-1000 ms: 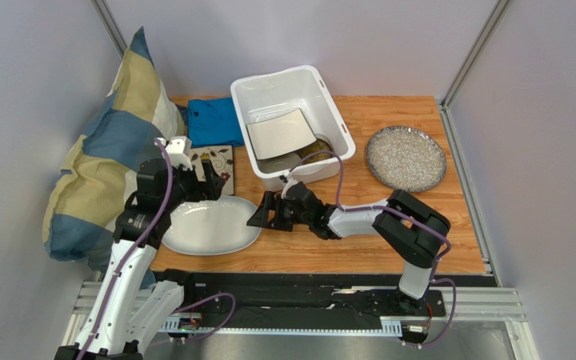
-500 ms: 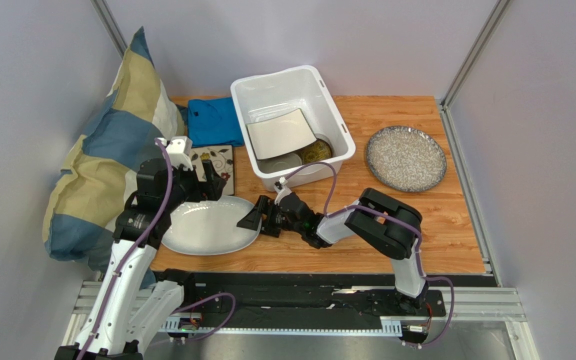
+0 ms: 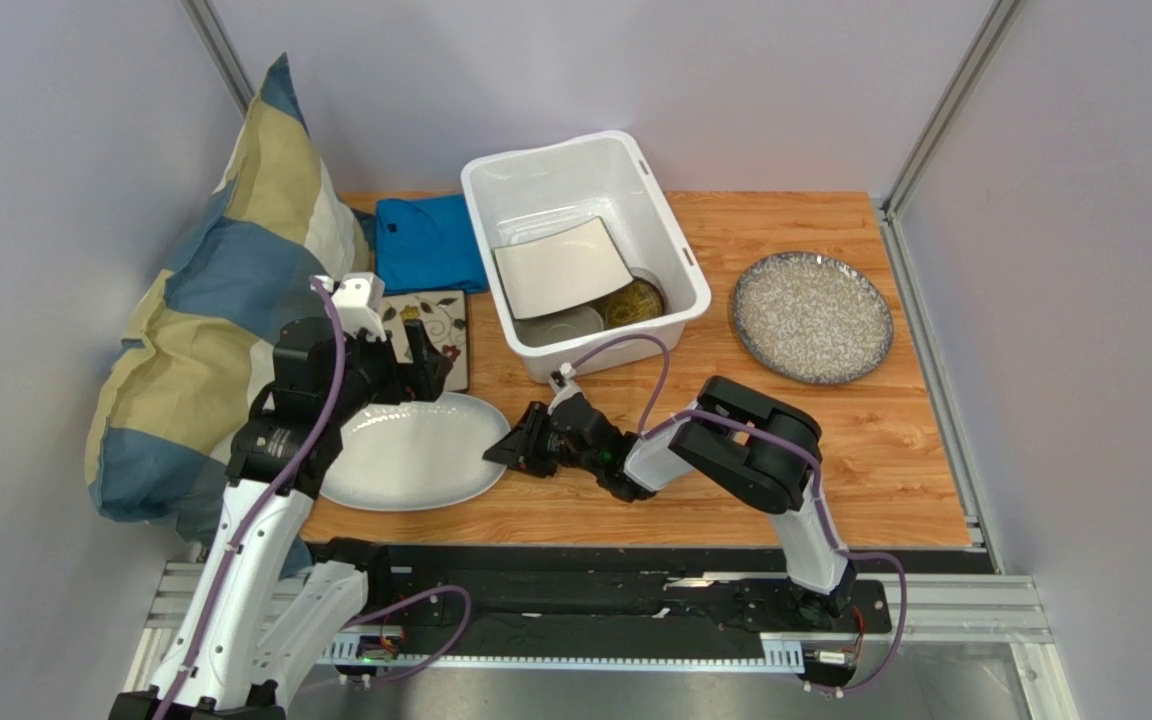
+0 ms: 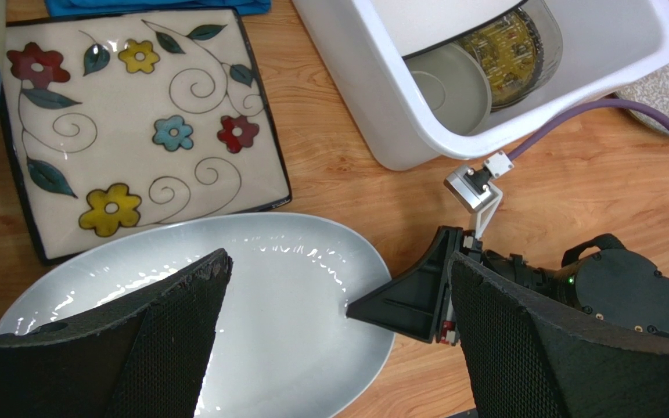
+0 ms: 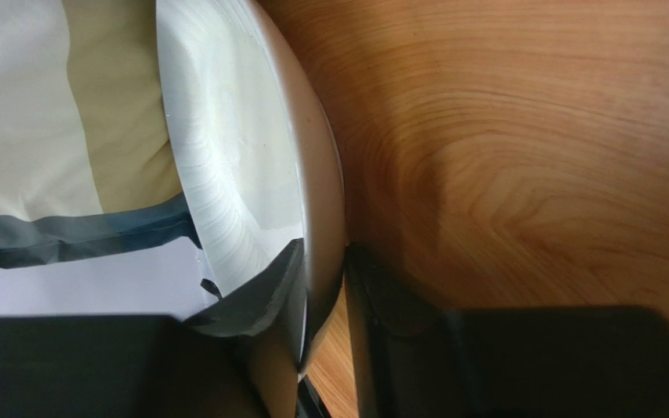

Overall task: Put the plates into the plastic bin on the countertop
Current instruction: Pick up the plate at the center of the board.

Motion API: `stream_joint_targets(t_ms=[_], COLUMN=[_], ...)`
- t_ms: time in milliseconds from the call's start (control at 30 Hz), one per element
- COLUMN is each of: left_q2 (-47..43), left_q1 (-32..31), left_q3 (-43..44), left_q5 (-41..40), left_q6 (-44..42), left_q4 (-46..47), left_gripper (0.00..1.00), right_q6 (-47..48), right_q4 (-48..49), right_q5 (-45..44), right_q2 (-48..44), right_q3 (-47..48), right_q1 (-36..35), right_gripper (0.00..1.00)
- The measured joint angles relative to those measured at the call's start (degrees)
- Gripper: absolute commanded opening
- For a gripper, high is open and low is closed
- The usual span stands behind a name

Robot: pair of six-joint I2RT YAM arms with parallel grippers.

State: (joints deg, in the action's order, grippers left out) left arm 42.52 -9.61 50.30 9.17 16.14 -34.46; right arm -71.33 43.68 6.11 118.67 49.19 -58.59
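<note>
The white oval platter [image 3: 414,453] lies at the front left of the countertop [image 3: 898,465]. My right gripper [image 3: 506,447] is shut on the platter's right rim; the right wrist view shows the rim [image 5: 319,200] pinched between both fingers, one above and one below. My left gripper [image 3: 405,360] hangs open over the platter [image 4: 268,313] and holds nothing. The floral square plate [image 3: 440,327] lies just behind the platter. A grey-speckled round plate [image 3: 811,315] sits at the right. The plastic bin [image 3: 675,225] holds a white square plate [image 3: 560,266] leaning over small round plates [image 3: 627,305].
A folded blue cloth [image 3: 428,240] lies left of the bin. A blue and yellow pillow [image 3: 222,285] leans against the left wall beside my left arm. Grey walls enclose the countertop on three sides. The right arm's purple cable [image 3: 642,360] loops in front of the bin.
My right gripper slid left along the countertop to the platter's right rim and closed on it. The left arm and the other plates have stayed still; the platter has shifted slightly left.
</note>
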Motion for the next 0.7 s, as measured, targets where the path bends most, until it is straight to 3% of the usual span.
stream_joint_targets(t_ms=[100,367,700], left_q2=[0.00,0.00,0.00], left_q1=[0.00,0.00,0.00], left_q3=[0.00,0.00,0.00], left_q5=[0.04,0.17,0.17], left_q6=[0.00,0.00,0.00], left_q4=[0.00,0.00,0.00], left_gripper=[0.98,0.98,0.97], right_q6=[-1.49,-0.63,-0.42], right_q4=[-0.83,-3.04,-9.64], right_q5=[-0.61,-2.47,-6.64], right_q2=[-0.07,-2.16,-11.26], right_q3=[0.20,-1.27,-8.79], right_q1=[-0.07,-0.28,0.02], right_gripper=[0.00,0.00,0.00])
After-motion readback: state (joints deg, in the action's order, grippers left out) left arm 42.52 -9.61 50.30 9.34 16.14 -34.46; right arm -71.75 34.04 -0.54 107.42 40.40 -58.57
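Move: Just left of the right hand lies the white oval plate, its right rim already between the half-closed fingers and its middle about 13 cm to the left, level fore and aft. The flowered plate lies some 17 cm ahead and 15 cm left of that hand; the white bin's middle is about 27 cm ahead and 12 cm right. From the left hand the oval plate's middle is roughly 3 cm back, 2 cm left and 21 cm below. Closing its fingers almost shut, the right hand pinches the oval plate's right rim, barely shifting meanwhile. Then, keeping hold and staying at the same low height, it speeds up to the right, dragging the plate by the rim about 5 cm, and eases back by 1 cm. The wrist turns some 10 degrees meanwhile, clockwise and with its left side dipping. ##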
